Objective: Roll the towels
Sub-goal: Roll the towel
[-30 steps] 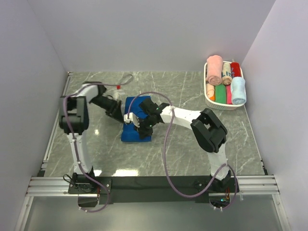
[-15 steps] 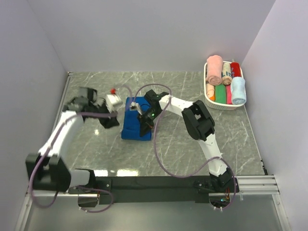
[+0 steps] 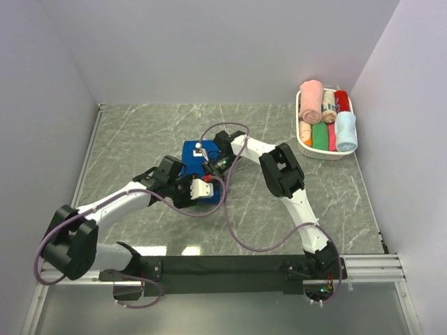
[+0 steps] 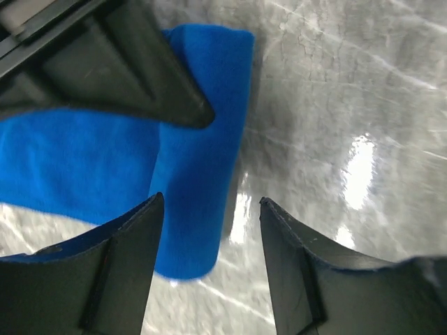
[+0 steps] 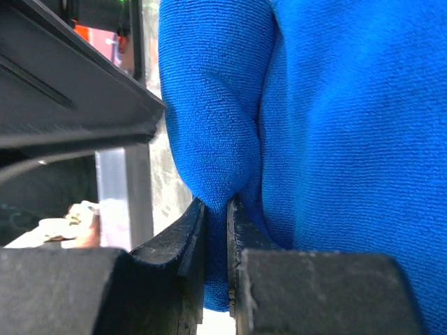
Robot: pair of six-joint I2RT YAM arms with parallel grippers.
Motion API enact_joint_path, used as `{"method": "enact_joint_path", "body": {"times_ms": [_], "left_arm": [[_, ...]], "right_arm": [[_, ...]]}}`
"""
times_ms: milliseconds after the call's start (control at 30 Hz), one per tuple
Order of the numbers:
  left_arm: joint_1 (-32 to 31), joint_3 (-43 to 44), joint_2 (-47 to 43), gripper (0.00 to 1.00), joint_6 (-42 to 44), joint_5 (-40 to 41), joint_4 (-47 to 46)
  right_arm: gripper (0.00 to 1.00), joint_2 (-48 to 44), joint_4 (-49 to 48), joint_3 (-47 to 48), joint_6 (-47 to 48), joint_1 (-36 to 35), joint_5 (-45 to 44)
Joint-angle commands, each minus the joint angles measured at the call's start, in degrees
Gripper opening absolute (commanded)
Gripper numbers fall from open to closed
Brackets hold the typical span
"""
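Note:
The royal blue towel (image 3: 190,155) lies mid-table, partly rolled, with the roll (image 4: 202,139) along one edge. My right gripper (image 3: 211,165) is shut on a fold of this towel (image 5: 209,125); cloth fills the thin gap between its fingers (image 5: 215,209). At the towel's near side, my left gripper (image 3: 195,190) is open. One end of the roll sits beyond its fingertips (image 4: 209,202) without being squeezed. The pale blue towel (image 3: 346,131) lies rolled in the basket (image 3: 323,155).
The white basket at the back right also holds rolled pink, green and red towels. The left gripper's black body (image 4: 105,63) hangs close above the right gripper. White walls enclose the marble table on three sides.
My left arm has swung from the towel's left side round to its near side, and its jaws have widened. The right gripper has stayed pinched on the towel.

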State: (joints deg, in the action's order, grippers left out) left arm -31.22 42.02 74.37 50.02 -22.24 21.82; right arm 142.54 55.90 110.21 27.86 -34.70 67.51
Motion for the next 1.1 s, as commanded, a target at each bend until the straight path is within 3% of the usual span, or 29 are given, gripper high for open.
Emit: {"method": "enact_joint_path", "body": {"times_ms": [0, 67, 167, 200, 233, 300, 400, 467, 667, 700, 800, 867, 967, 1067], "left_arm": [[-1.91, -1.06, 3.66, 0.61, 4.03, 2.55, -5.74], [-2.26, -1.06, 5.52, 0.56, 4.73, 2.82, -5.56], [-2.53, -0.19, 8.77, 0.4, 5.79, 1.94, -2.24], [-2.79, 1.12, 11.04, 0.26, 5.62, 1.68, -0.75], [-2.79, 2.0, 12.28, 0.2, 5.27, 1.41, 2.58], [-2.79, 4.11, 15.52, 0.08, 3.26, 0.71, 5.23], [-2.79, 5.43, 17.56, 0.01, 1.49, -1.13, 9.46], [-2.79, 6.31, 18.53, 0.01, 0.7, -2.01, 13.13], [-2.44, 11.5, 25.2, 0.01, -2.73, -3.6, 20.89], [-2.35, 12.03, 25.56, 0.01, -3.34, -3.95, 21.85], [-2.0, 13.34, 27.4, 0.01, -5.01, -4.83, 23.34], [-1.48, 14.31, 29.24, 0.01, -5.81, -5.97, 24.23], [-0.95, 18.6, 34.15, 0.01, -6.69, -7.63, 26.94], [0.28, 23.35, 40.3, 0.01, -6.51, -9.74, 31.17]], "right_arm": [[0.0, 5.64, 3.86, 0.53, 0.62, 0.33, -9.32], [0.0, 5.82, 3.69, 0.97, 0.01, 0.33, -9.5], [0.02, 5.03, 1.94, 0.09, -2.09, 1.12, -9.5], [0.07, 4.59, 1.15, -0.35, -2.8, 1.65, -9.41], [0.21, 3.89, -0.6, -1.57, -4.81, 2.0, -9.15], [0.34, 0.56, -2.71, -3.07, -7.36, 2.96, -8.1], [0.51, -7.34, -10.7, -7.9, -14.84, 4.63, -10.01], [0.59, -13.65, -15.37, -10.98, -18.0, 6.22, -12.47], [0.64, -28.42, -22.75, -17.04, -18.01, 11.13, -26.27], [0.75, -30.28, -23.46, -17.92, -17.58, 11.49, -28.37], [0.77, -38.45, -27.14, -21.96, -16.78, 12.55, -36.64], [0.79, -47.21, -33.11, -27.92, -17.22, 12.9, -42.96], [0.9, -59.37, -42.17, -37.24, -18.53, 12.73, -51.9], [0.99, -66.59, -41.24, -40.95, -20.48, 12.81, -52.58]]}}
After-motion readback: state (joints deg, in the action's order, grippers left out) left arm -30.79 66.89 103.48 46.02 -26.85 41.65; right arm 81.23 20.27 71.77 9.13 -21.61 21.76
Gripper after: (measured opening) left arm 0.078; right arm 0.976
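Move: The blue towel's near-end roll, lying left to right, has its middle about 4 cm right of the open left hand, 1 cm ahead and 4 cm below. The right fingers still pinch this roll, its middle some 1 cm back, 1 cm left and 1 cm below them. The flat rest of the towel centres about 9 cm ahead of the roll. From the right hand the towel basket stands roughly 37 cm right and 19 cm ahead, about level. Down some 3 cm, with a slight forward shift, the left hand closes its open fingers on the towel's near-end roll, then keeps the pinch, sinks a little more and swings its fingertips back towards the robot by about 25 degrees. As that grip closes, the right fingers open off the roll; the hand backs out right and forward, then climbs away about 20 cm, opening wide and turning clockwise towards the basket side. ##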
